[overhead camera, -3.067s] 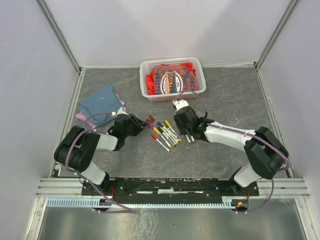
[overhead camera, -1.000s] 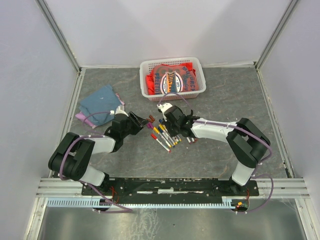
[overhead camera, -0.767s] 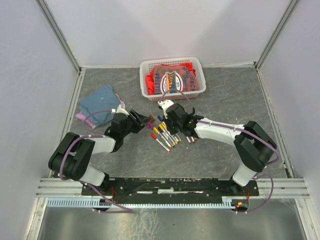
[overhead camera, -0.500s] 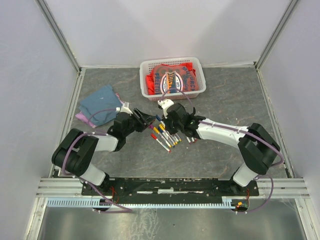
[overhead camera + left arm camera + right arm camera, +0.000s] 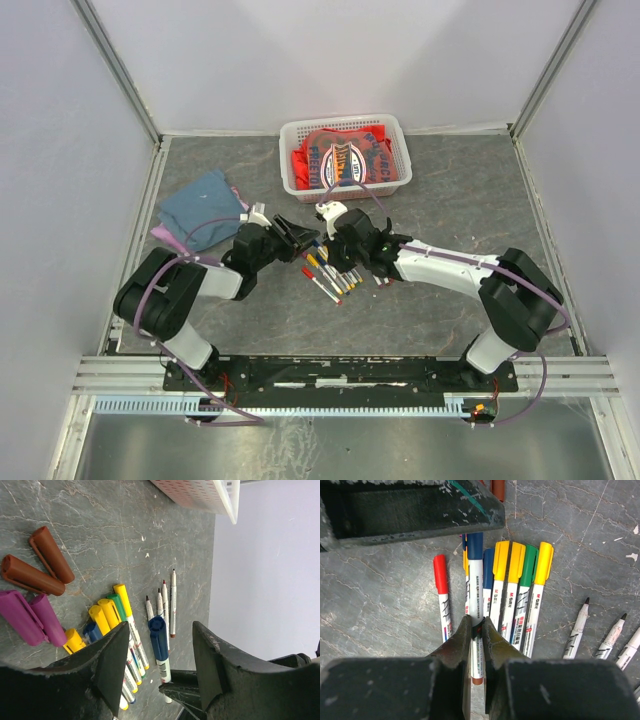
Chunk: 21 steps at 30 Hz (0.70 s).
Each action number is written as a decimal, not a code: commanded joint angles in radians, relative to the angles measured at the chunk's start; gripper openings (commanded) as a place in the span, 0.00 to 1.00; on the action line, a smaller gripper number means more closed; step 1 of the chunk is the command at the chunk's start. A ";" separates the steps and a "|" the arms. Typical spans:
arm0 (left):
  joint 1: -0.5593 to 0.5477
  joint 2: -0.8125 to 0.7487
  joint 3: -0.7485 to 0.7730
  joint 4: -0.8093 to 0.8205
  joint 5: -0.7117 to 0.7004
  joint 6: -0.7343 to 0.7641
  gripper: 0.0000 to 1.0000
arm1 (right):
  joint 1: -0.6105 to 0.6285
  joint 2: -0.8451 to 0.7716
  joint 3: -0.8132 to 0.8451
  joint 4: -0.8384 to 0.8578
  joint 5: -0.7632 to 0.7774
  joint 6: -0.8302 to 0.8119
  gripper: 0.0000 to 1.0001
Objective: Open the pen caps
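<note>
My right gripper (image 5: 476, 622) is shut on the white barrel of a pen (image 5: 476, 600) with a dark blue cap (image 5: 475, 545), holding it above the row of capped pens (image 5: 515, 580) on the table. My left gripper (image 5: 160, 629) is open, and its jaws stand on either side of that blue cap (image 5: 159, 639) without touching it. In the top view both grippers meet at mid-table, the left gripper (image 5: 296, 236) facing the right gripper (image 5: 335, 246). Loose brown caps (image 5: 47, 555) and purple caps (image 5: 30, 617) lie to the left of the pens. Four uncapped pens (image 5: 164, 602) lie beyond.
A white basket (image 5: 392, 128) with red cloth stands at the back centre. Folded blue and pink cloths (image 5: 200, 208) lie at the left. A red-capped pen (image 5: 440, 587) is the leftmost of the row. More uncapped pens (image 5: 577, 625) lie to its right.
My left gripper has moved right toward the right gripper and opened wider, so its jaws now flank the blue cap. The right gripper has moved left and closed on the pen.
</note>
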 commanded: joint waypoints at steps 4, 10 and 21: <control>-0.008 0.010 0.033 0.091 0.024 -0.047 0.57 | 0.006 -0.043 0.002 0.054 -0.029 0.017 0.01; -0.010 0.019 0.033 0.119 0.034 -0.057 0.49 | 0.007 -0.044 -0.001 0.058 -0.031 0.020 0.01; -0.015 0.060 0.036 0.172 0.072 -0.065 0.36 | 0.007 -0.053 -0.010 0.063 -0.030 0.024 0.01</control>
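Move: The blue cap of the pen held up by the right hand stands almost in the left hand's open fingers, about 2 cm to its right and 1 cm lower. On the table some 6 cm below that hand, the row of still-capped pens has its caps about 2 cm back and 2 cm right; the loose purple caps lie 4 cm left and 2 cm back, the brown ones 3 cm left and 1 cm ahead. From the right hand the blue cap is about 4 cm ahead, 4 cm left and 4 cm up. No clear grip on the blue cap yet: the left fingers narrow around it by about a third of their gap, one on each side, while that hand eases roughly 1 cm to the right and 1 cm up to bring them over the cap. The right hand keeps its pinch on the white barrel and all but holds still, presenting the pen. ##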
